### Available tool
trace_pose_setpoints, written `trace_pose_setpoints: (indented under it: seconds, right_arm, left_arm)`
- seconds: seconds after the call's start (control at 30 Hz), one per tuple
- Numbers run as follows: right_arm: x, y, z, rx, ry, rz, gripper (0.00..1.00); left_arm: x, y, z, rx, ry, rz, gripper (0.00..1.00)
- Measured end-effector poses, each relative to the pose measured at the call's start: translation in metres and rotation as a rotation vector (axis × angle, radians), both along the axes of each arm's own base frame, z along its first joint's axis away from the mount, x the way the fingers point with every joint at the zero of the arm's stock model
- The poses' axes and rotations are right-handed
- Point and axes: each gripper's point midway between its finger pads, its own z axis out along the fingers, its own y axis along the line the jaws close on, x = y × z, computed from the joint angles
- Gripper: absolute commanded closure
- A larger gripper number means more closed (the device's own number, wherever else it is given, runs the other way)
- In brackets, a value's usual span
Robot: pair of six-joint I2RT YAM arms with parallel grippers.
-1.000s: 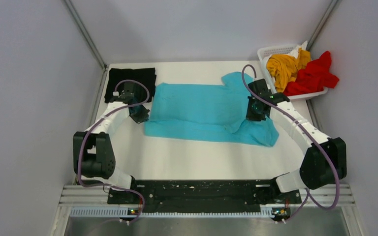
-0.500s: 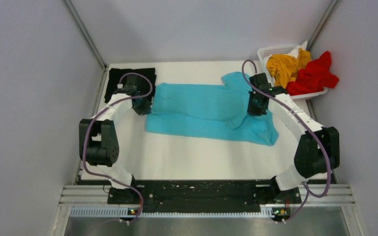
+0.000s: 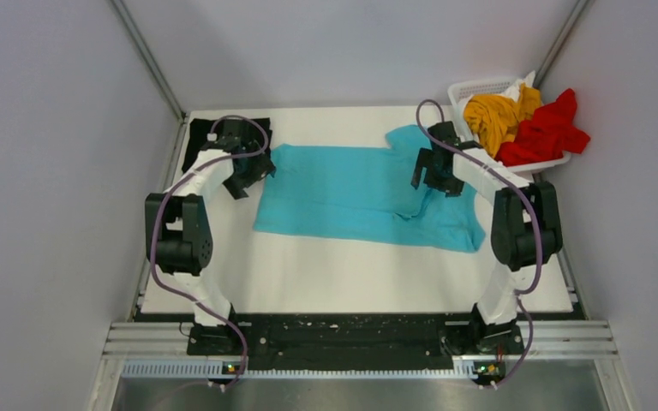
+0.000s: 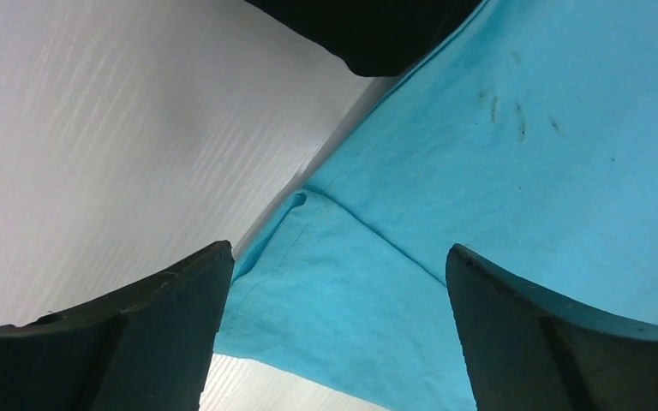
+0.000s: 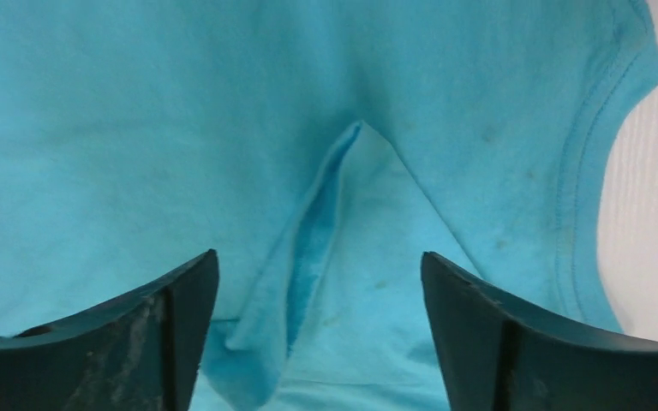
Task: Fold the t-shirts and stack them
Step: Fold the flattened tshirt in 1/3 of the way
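A turquoise t-shirt (image 3: 351, 190) lies folded lengthwise across the middle of the white table. My left gripper (image 3: 248, 175) is open and empty over its left end; the left wrist view shows the shirt's hem corner (image 4: 308, 257) between my fingers. My right gripper (image 3: 433, 171) is open and empty over the right end, above a fold (image 5: 317, 248) near the neckline. A folded black t-shirt (image 3: 201, 137) lies at the far left, partly behind the left arm. The mustard yellow t-shirt (image 3: 497, 116) and red t-shirt (image 3: 548, 128) lie crumpled in the basket.
A white lattice basket (image 3: 471, 90) stands at the table's far right corner. Grey walls close in the sides and back. A black rail (image 3: 343, 330) holding both arm bases runs along the near edge.
Both arms have swung back toward the far side and let go of the turquoise shirt. Its near edge now lies folded over, a little farther from the front.
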Motion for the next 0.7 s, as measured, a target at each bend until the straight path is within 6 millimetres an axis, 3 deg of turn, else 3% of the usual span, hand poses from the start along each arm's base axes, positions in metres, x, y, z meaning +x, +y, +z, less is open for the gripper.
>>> trace_pose_setpoints:
  seconds: [0.03, 0.13, 0.27, 0.4, 0.5, 0.57, 0.7]
  right_arm:
    - [0.003, 0.001, 0.004, 0.007, -0.020, 0.003, 0.02]
    - [0.003, 0.006, 0.019, 0.046, -0.090, 0.020, 0.01]
    - [-0.027, 0.017, 0.027, 0.139, -0.117, 0.065, 0.01]
    - [-0.062, 0.037, 0.013, 0.274, -0.093, 0.113, 0.01]
    - [-0.075, 0.050, -0.001, 0.334, -0.061, 0.134, 0.01]
    - [-0.072, 0.058, -0.004, 0.362, -0.065, 0.153, 0.01]
    - [-0.047, 0.077, -0.009, 0.398, -0.092, 0.187, 0.01]
  left_arm:
    - [0.001, 0.000, 0.002, 0.001, -0.006, -0.004, 0.01]
    - [0.000, -0.002, 0.008, -0.009, -0.018, -0.016, 0.01]
    - [-0.007, -0.010, 0.010, -0.049, -0.022, -0.051, 0.01]
    - [-0.018, -0.016, 0.002, -0.074, 0.002, -0.074, 0.01]
    - [-0.028, -0.018, -0.005, -0.087, 0.024, -0.082, 0.01]
    - [-0.033, -0.019, -0.006, -0.093, 0.031, -0.085, 0.01]
    - [-0.036, -0.020, -0.005, -0.095, 0.031, -0.087, 0.01]
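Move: The turquoise t-shirt's rucked flap lies about 7 cm back and 6 cm left of the right hand, a few centimetres below. Its far sleeve is roughly 13 cm ahead and 5 cm left of that hand; the basket sits some 16 cm ahead and 21 cm right. From the left hand, the shirt's near-left corner is about 13 cm back and level sideways, and the black stack about 9 cm ahead and 8 cm left. Over to the rucked flap swings the right hand, about 8 cm left: it lifts clear, draws back some 7 cm, sinks again and eases nearly 3 cm forward, rolling its left side up about 25 degrees while its fingers finish opening. The left hand, already open, rises slightly, then drops back and a little right towards the shirt's near-left corner. Contact at the ruck can't be made out. ##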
